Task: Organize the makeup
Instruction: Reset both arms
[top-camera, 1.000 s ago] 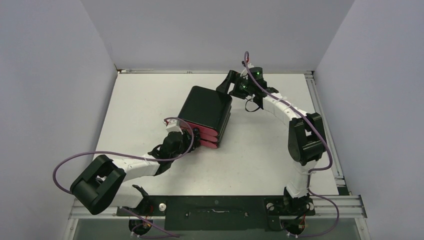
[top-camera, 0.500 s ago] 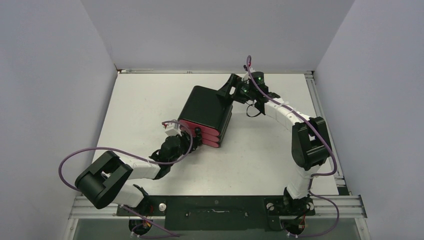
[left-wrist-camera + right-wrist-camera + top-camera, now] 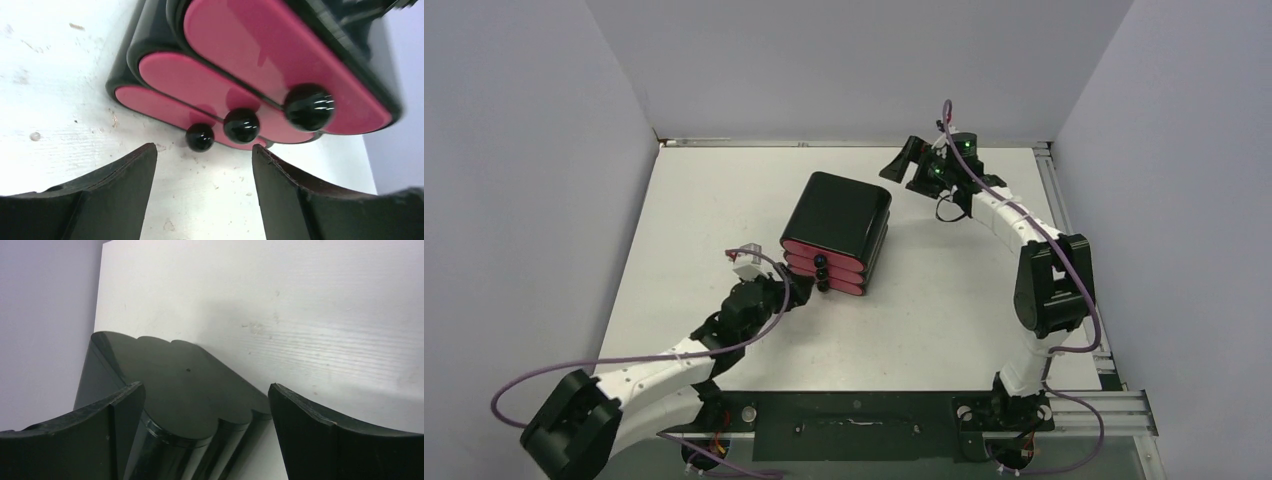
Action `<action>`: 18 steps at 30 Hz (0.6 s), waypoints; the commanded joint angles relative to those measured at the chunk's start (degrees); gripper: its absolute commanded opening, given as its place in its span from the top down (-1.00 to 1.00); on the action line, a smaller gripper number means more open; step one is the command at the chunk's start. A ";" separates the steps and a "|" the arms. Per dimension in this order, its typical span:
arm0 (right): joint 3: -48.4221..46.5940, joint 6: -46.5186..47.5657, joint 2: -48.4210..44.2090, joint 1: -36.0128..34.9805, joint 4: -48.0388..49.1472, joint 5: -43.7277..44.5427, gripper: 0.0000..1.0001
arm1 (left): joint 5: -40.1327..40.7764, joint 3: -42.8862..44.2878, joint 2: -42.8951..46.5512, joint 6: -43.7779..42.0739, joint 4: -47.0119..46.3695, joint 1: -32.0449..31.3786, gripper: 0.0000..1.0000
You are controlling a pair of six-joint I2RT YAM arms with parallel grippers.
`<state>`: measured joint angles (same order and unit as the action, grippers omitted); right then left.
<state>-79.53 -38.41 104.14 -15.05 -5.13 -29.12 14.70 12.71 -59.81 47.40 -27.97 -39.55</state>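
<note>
No makeup shows in any view; it is hidden or out of view. The black cabinet (image 3: pixel 836 222) with three pink drawers stands mid-table. In the left wrist view its drawer fronts (image 3: pixel 260 55) look pushed in, each with a black ball knob (image 3: pixel 241 125). My left gripper (image 3: pixel 796 287) (image 3: pixel 204 155) is open and empty, a short way in front of the knobs and touching none. My right gripper (image 3: pixel 904 163) (image 3: pixel 205 386) hangs open and empty above the cabinet's back right corner (image 3: pixel 185 390), apart from it.
The white table (image 3: pixel 684 220) is walled by grey panels at the left, back and right. A metal rail (image 3: pixel 1064 230) runs along its right edge. The left arm's purple cable (image 3: pixel 624 358) loops over the near left of the table.
My left gripper has opened and drawn back from the drawer knobs, its elbow swinging down to the near left. My right gripper has pulled away to the right from the cabinet's back.
</note>
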 commanded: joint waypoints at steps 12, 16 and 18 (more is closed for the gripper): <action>24.98 7.27 -30.87 4.46 2.53 22.61 -0.79 | 11.48 26.84 18.00 -14.05 54.27 9.96 -0.92; 31.62 8.78 -40.76 4.10 1.80 27.89 -0.79 | -6.49 32.61 15.36 -17.79 56.26 26.93 -0.92; 32.24 9.93 -44.09 3.90 -0.58 30.53 -0.79 | -11.24 35.37 13.63 -18.12 58.21 32.93 -0.92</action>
<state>-48.86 -31.66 66.17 -10.61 -6.07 -7.31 16.99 42.63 -43.94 33.58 23.35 -15.64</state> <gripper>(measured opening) 0.898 0.963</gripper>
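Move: The black drawer box, closed, stands with its middle about 10 cm ahead of the left hand and 7 cm to its right, at nearly the same height. Its column of round knobs is closer, some 3 cm ahead and 3 cm right. From the right hand the box's middle lies roughly 12 cm back, 11 cm left and 8 cm below. Both hands leave the drawer box: left 15 cm left and 12 cm up, opening; right 12 cm right, 10 cm back. ##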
